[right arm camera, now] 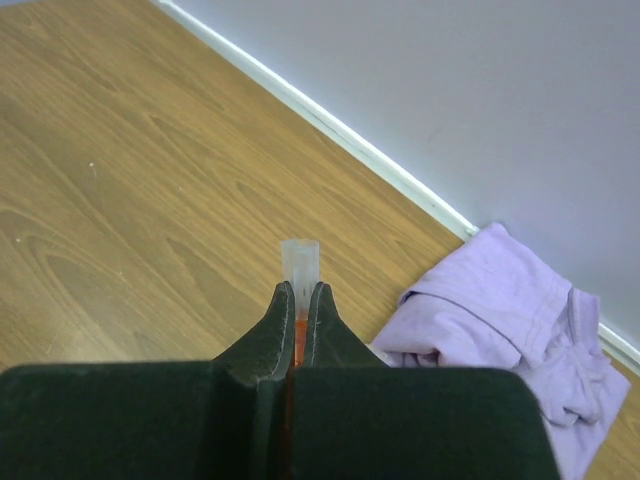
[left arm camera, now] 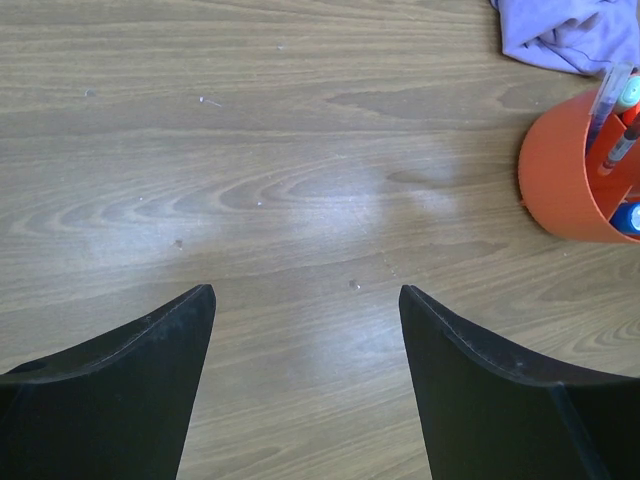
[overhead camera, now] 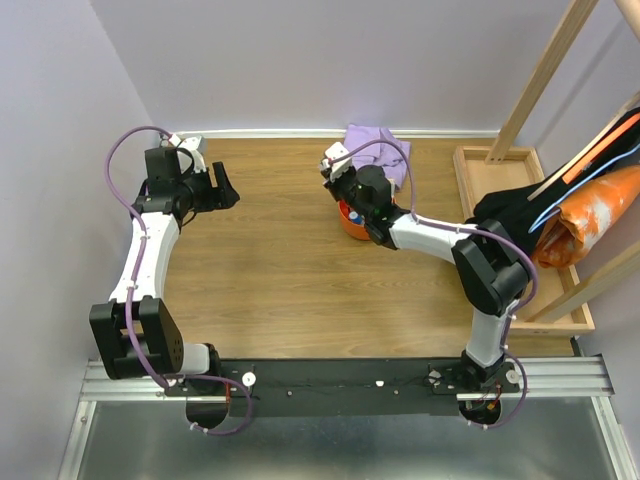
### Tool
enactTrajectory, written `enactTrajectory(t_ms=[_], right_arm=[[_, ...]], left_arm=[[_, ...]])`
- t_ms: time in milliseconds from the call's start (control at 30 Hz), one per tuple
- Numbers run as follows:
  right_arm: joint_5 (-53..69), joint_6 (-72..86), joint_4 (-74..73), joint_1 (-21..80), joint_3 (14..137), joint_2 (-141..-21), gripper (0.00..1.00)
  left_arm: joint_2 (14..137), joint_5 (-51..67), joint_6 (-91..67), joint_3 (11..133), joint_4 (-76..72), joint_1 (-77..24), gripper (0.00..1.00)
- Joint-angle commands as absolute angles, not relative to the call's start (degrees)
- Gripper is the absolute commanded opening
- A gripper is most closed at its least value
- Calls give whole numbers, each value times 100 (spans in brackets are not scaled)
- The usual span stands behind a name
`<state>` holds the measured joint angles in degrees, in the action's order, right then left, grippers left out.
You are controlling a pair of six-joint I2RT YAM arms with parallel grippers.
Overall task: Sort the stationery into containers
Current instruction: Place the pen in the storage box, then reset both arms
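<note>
The round orange cup stands right of the table's middle, near the back. In the left wrist view the cup holds several upright pens. My right gripper is shut on a thin pen with a clear cap and a red-orange body; the cap pokes out past the fingertips. Seen from above, the right gripper hangs over the cup. My left gripper is open over bare wood with nothing between its fingers, and in the top view the left gripper is far left of the cup.
A crumpled lilac cloth lies behind the cup by the back wall. A shallow wooden tray at the right holds a black and orange bundle. Slanted wooden posts rise over it.
</note>
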<state>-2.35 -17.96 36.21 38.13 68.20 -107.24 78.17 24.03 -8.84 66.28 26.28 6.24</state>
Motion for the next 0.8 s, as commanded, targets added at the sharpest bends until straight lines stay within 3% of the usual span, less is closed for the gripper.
enactTrajectory(t_ms=[0,133,233,400,533,600,700,733,767], right_arm=[[-246,-1740,3701,3797,6724,-10890,4],[-377,-1723,3402,3788,6732,-10767,43],[-396,-1723,3138,3788,6732,-10566,59],[-264,-1556,2647,3797,6846,-10100,62],[-45,-1240,2049,3797,7066,-9634,70],[193,-1195,1437,3806,7250,-9388,83],[27,-985,697,3806,7418,-9098,93],[-400,-889,242,3806,7453,-9027,93],[-596,-844,37,3814,7471,-8957,94]], left_arm=[[7893,2408,-703,6855,2777,598,82],[7901,2487,-686,6856,2777,598,81],[7875,2496,-694,6829,2742,598,81],[7691,2522,-782,6715,2558,598,82],[7436,2514,-905,6391,2330,598,82],[7252,2496,-984,6258,2241,589,83],[6997,2479,-993,5977,2215,589,84],[6935,2487,-958,5855,2215,589,99],[6813,2505,-923,5793,2232,589,99]])
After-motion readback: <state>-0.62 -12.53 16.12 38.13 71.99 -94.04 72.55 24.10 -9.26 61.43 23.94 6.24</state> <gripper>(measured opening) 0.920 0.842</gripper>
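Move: The right hand holds the pen by its upper part at the far-left rim of the storage box, whose middle lies about 5 cm back from the hand, 4 cm to its right and some 8 cm below. The pink-capped bottle stands in the box's middle; the purple cloth lies about 12 cm ahead of the hand, 5 cm to its right and 11 cm below. From the left hand, the box is roughly 31 cm to the right, 2 cm ahead and 8 cm lower. Down a last 2 cm at the box's far-left compartment goes the right hand, its shut fingers spreading as it sinks until they let go of the pen. It then turns upward and lifts quickly, some 9 cm from its lowest point, drawing back about 4 cm and a little right with fingers opening wide and the wrist tipping down slightly. ##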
